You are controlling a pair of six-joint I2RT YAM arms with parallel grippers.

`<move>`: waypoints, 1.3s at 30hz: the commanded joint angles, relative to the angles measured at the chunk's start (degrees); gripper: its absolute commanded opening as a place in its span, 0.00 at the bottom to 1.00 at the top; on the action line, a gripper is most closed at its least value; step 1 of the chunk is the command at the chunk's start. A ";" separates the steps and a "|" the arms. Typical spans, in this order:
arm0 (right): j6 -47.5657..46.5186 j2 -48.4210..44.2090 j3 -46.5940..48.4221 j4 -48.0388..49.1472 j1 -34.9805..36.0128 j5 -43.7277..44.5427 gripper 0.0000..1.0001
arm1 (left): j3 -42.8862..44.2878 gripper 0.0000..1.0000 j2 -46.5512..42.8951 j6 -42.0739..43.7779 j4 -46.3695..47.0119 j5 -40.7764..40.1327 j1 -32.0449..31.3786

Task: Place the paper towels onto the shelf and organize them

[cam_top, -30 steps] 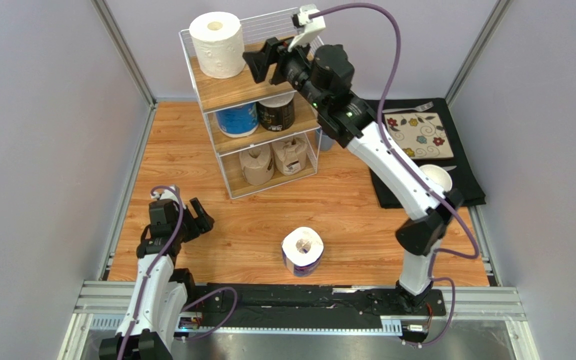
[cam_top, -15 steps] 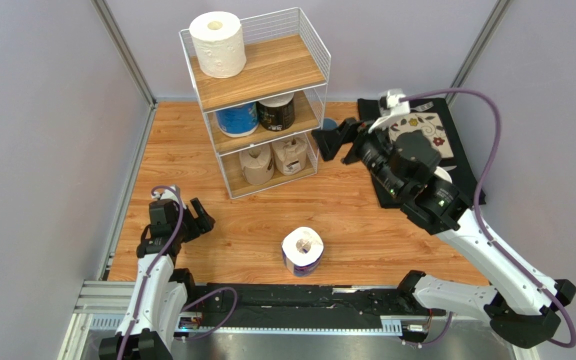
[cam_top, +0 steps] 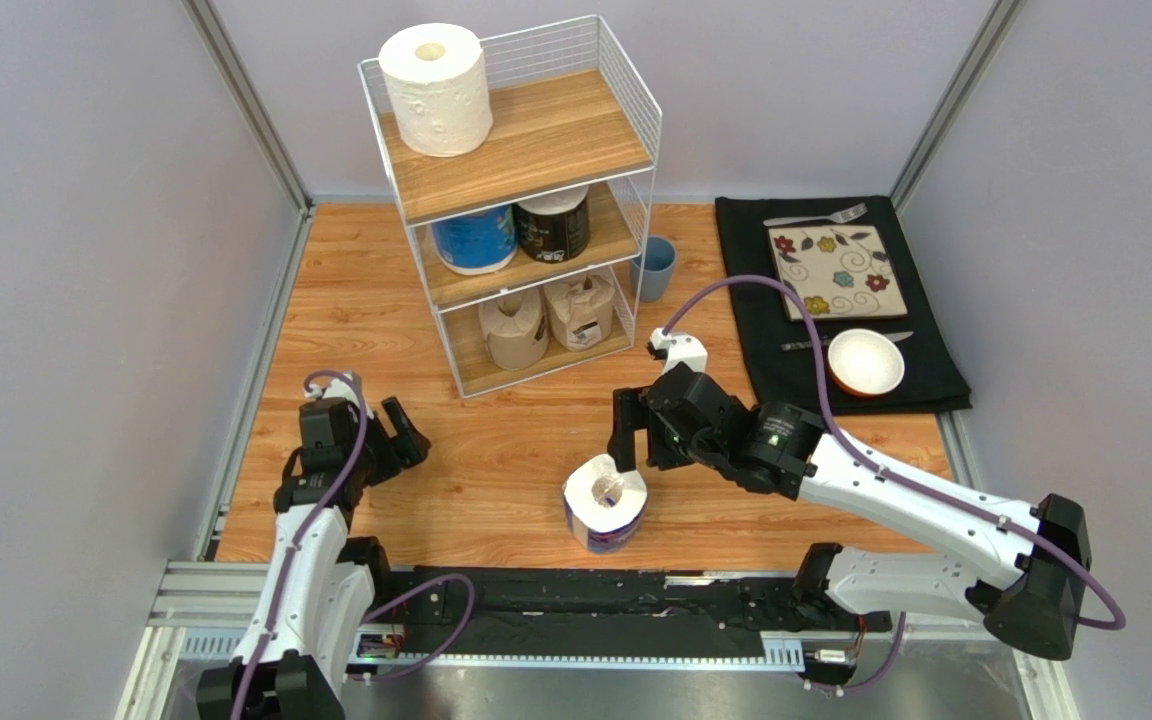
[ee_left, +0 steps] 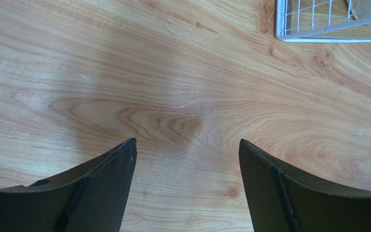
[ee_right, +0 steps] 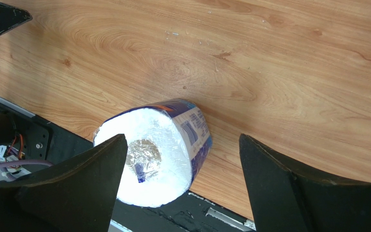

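The shelf [cam_top: 560, 135] stands at the back of the table. On its top board is a plain white roll [cam_top: 440, 87]. The middle tier holds a blue-wrapped roll [cam_top: 474, 237] and a dark-wrapped roll [cam_top: 552, 225]; two brown paper rolls [cam_top: 513, 327] share the bottom tier. Another blue-wrapped roll [cam_top: 606, 503] [ee_right: 158, 152] stands near the table's front edge. My right gripper [cam_top: 636, 435] [ee_right: 182, 137] hovers open just behind and above it, with the roll partly between the fingers and untouched. My left gripper [cam_top: 387, 435] [ee_left: 187, 142] rests open over bare wood at the left.
A blue cup [cam_top: 657, 267] stands right of the shelf. At the back right, a black mat [cam_top: 928, 375] carries a patterned plate [cam_top: 842, 270], a bowl [cam_top: 865, 362] and a fork [cam_top: 815, 216]. The black base rail [cam_top: 612, 593] runs just below the loose roll. The shelf's lower corner [ee_left: 327, 34] shows in the left wrist view.
My right arm has swung from the shelf's top tier down to the table, over the loose blue-wrapped roll, its jaws widening. The white roll stays on top. The left arm is unmoved.
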 commanded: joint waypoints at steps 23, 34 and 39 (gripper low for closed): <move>0.65 3.68 -5.24 4.81 4.71 -8.39 0.68 | -0.25 0.86 0.61 -0.29 1.31 0.69 0.25; 1.88 7.99 -6.38 7.01 4.71 -5.40 0.55 | -0.25 0.86 0.26 -0.29 1.23 0.43 0.34; 0.13 7.21 -4.89 5.78 4.80 -4.43 0.38 | -0.25 0.86 0.26 -0.29 1.23 0.51 0.34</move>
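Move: The last wrapped paper towel roll stands upright below the right hand's open fingers, its middle roughly 6 cm back, 5 cm to the left and 11 cm down. From the same hand, the shelf's bottom board lies some 25 cm ahead and 14 cm left, and the blue cup about 30 cm ahead and 2 cm right, both well below. From the idle left hand, the roll is about 10 cm back and 26 cm to the right, near its own height. The right hand eases back and down with a little drift to the left, then sinks more steeply onto the near end of the table's last paper towel roll, about 7 cm down and 4 cm back in all, tipping roughly 10 degrees further down. The fingers close from wide to about half open as it goes, ending astride the roll's wall on its right-hand side, one finger in the core opening and the other against the outer wrapping. ##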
